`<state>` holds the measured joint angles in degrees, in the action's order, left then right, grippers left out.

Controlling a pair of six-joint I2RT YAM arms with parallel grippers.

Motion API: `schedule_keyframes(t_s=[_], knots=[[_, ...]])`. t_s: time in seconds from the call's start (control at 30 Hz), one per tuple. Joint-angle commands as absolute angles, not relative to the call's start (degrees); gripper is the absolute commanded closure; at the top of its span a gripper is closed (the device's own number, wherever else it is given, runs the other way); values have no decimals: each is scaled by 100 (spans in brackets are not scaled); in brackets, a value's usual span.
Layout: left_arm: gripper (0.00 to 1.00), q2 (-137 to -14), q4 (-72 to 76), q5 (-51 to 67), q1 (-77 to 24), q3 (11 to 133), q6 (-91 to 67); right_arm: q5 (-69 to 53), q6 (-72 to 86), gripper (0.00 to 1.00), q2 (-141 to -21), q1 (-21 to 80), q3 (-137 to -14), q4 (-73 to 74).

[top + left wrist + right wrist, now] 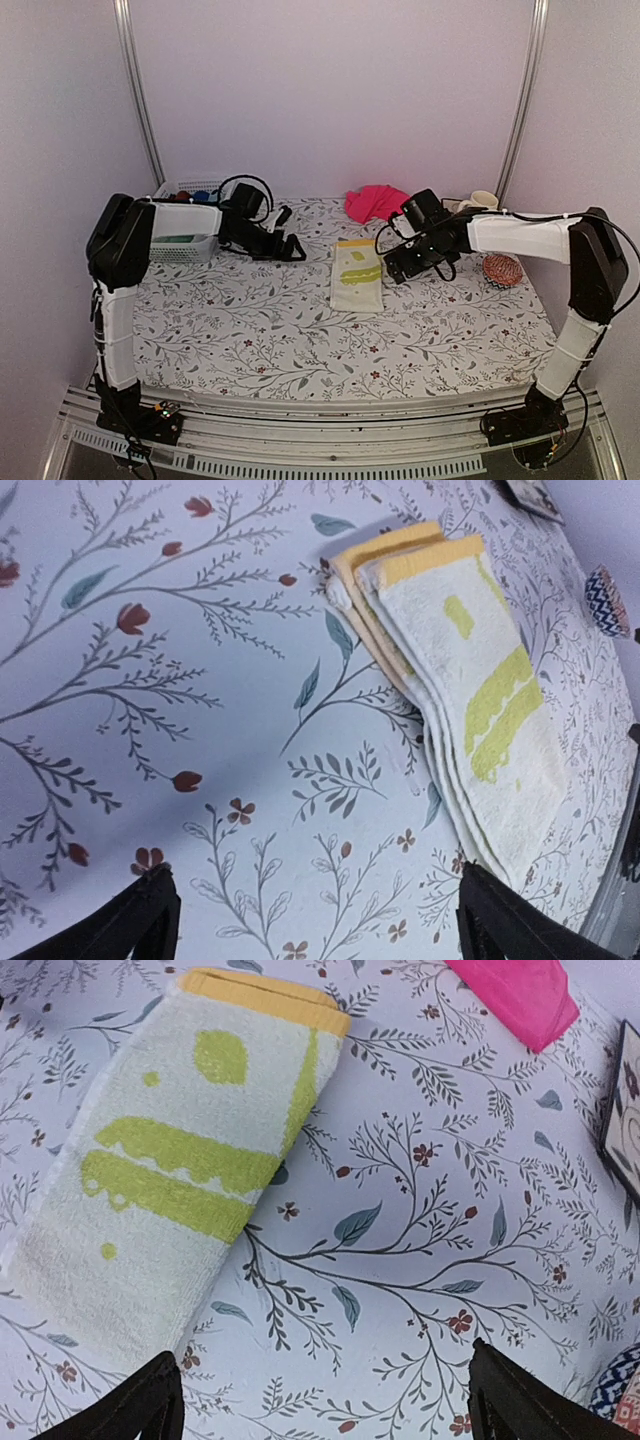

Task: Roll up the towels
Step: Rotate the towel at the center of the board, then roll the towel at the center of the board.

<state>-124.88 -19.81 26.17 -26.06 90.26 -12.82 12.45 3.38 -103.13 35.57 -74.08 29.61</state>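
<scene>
A lime-yellow patterned towel (pixel 357 274) lies folded flat as a long strip in the middle of the table, also in the left wrist view (pixel 470 690) and the right wrist view (pixel 160 1170). The hot pink towel (pixel 376 202) lies crumpled at the back, its corner showing in the right wrist view (pixel 515 995). My left gripper (pixel 297 248) hovers left of the patterned towel, open and empty (pixel 315 920). My right gripper (pixel 392 270) hovers just right of that towel, open and empty (pixel 325 1400).
A white basket (pixel 186 245) holding rolls of cloth stands at the back left, under the left arm. A round patterned bowl, red-orange inside, stands at the right. A pale cup-like thing (pixel 484 199) sits at the back right. A dark flat object (pixel 622 1110) lies near the pink towel.
</scene>
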Motion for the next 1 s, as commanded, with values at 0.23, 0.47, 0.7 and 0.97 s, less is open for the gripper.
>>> schedule_keyframes(t_s=[0.23,0.47,0.7,0.97], knots=[[3,-10776,83,2772,-2571,7170,773,-858,-4001,1,-7988,3630,-4424,-836],[3,-10271,1712,-726,-3227,6542,2186,-589,-3958,1,-8347,3634,-4741,-736],[4,-10390,1339,-509,-3090,6876,2150,-734,-4036,1,-7999,3630,-4505,-707],[3,-10181,2664,966,-3413,5754,2580,-832,-3991,1,-8299,3627,-4631,-576]])
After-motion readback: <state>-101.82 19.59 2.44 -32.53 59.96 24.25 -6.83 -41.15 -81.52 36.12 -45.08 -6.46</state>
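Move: Lying flat and lengthwise, the folded green-and-white towel is about 15 cm to the left hand's right, level with it and 4 cm lower; from the right hand it is about 6 cm ahead, 13 cm to the left and 8 cm down. From the right hand, the pink towel lies some 28 cm ahead and 6 cm left, and the bowl 7 cm ahead and 21 cm right. Rising clear of the table on both sides, the empty hands leave the towel alone. The left climbs about 10 cm beside it, drifting only slightly while its fingers tip well up from pointing down. The right lifts and draws back, some 6 cm each way, edging left as it turns about 45 degrees counter-clockwise and tips its fingers up; both grippers stay wide open. ##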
